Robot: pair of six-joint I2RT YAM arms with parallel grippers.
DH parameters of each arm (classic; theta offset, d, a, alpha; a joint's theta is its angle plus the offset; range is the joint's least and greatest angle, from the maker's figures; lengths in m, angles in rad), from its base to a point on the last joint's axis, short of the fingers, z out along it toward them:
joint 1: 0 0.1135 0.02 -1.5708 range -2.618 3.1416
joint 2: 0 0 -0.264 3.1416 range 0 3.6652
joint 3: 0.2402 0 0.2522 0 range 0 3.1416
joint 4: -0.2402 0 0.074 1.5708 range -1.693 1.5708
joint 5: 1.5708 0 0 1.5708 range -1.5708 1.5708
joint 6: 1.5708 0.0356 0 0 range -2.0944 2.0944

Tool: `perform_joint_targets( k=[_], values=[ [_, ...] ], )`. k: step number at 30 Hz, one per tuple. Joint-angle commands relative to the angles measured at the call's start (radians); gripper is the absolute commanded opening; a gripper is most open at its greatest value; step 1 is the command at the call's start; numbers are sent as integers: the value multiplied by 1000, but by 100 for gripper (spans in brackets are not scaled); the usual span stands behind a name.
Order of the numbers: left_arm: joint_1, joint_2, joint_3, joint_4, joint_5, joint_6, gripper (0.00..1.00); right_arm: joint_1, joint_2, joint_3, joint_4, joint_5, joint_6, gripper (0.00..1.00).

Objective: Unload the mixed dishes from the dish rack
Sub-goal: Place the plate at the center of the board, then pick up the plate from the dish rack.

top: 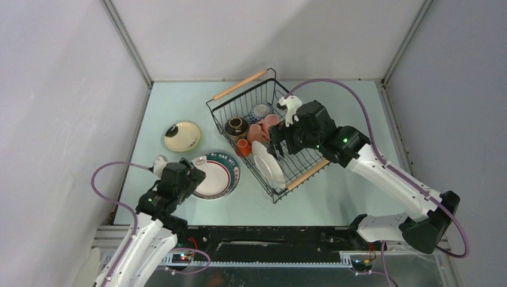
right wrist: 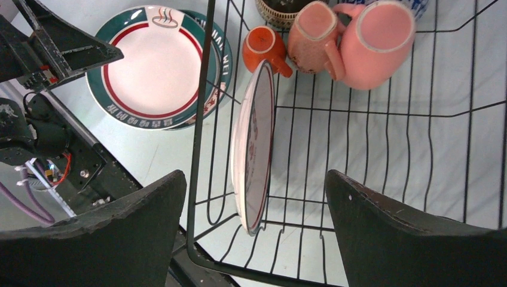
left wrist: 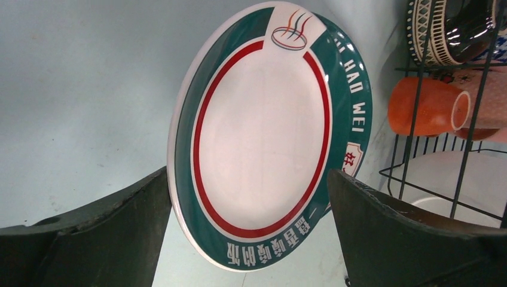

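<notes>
The black wire dish rack (top: 299, 156) stands mid-table. It holds a white plate (top: 268, 164) upright on its edge, an orange cup (top: 243, 147), two pink mugs (top: 257, 133), a dark patterned cup (top: 236, 127) and a blue-patterned bowl (top: 261, 111). My right gripper (top: 277, 147) hovers open over the upright plate (right wrist: 254, 149), one finger on each side and apart from it. Two green-rimmed plates (top: 215, 174) lie overlapped on the table left of the rack. My left gripper (top: 190, 177) stands open above the left rim of the top green-rimmed plate (left wrist: 263, 131), gripping nothing.
A cream saucer (top: 182, 136) lies on the table beyond the left arm. The rack's wooden handles (top: 240, 84) stick out at its far and near ends. Enclosure walls close in the table on the left, right and back. The black base rail (top: 269, 236) runs along the near edge.
</notes>
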Motion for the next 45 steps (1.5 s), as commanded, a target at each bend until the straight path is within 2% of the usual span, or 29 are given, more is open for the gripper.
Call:
perform_joint_targets(
  k=[1, 16, 23, 28, 33, 41, 45],
  values=[
    [0, 27, 41, 27, 30, 48, 100, -16, 19, 38, 0, -43, 57, 88],
    [0, 176, 60, 81, 139, 120, 99, -50, 130, 37, -9, -126, 138, 88],
    [-1, 138, 103, 52, 129, 157, 99, -53, 177, 37, 1, -151, 146, 87],
    [0, 112, 156, 33, 142, 200, 100, -62, 213, 37, 13, -197, 147, 79],
    [0, 62, 193, 66, 185, 248, 100, -73, 255, 37, 31, -268, 150, 66],
    [0, -11, 243, 110, 234, 297, 99, -93, 254, 38, 39, -361, 136, 23],
    [0, -15, 266, 117, 251, 309, 100, -98, 224, 38, 30, -377, 116, 9]
  ],
)
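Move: The white plate standing in the rack lies about 4 cm left, 4 cm back and 15 cm below the right hand; from that hand the orange cup is some 12 cm left, level ahead, 20 cm down, and the pink mug 10 cm ahead, 2 cm left, 18 cm down. The green-rimmed plate is about 6 cm right of the left hand, 1 cm back, 6 cm below; the yellow dish is 13 cm ahead and 7 cm left of that hand, 6 cm lower. Right hand sinks 8 cm, pinching the racked plate's rim; open left hand dips, then rises some 12 cm. ##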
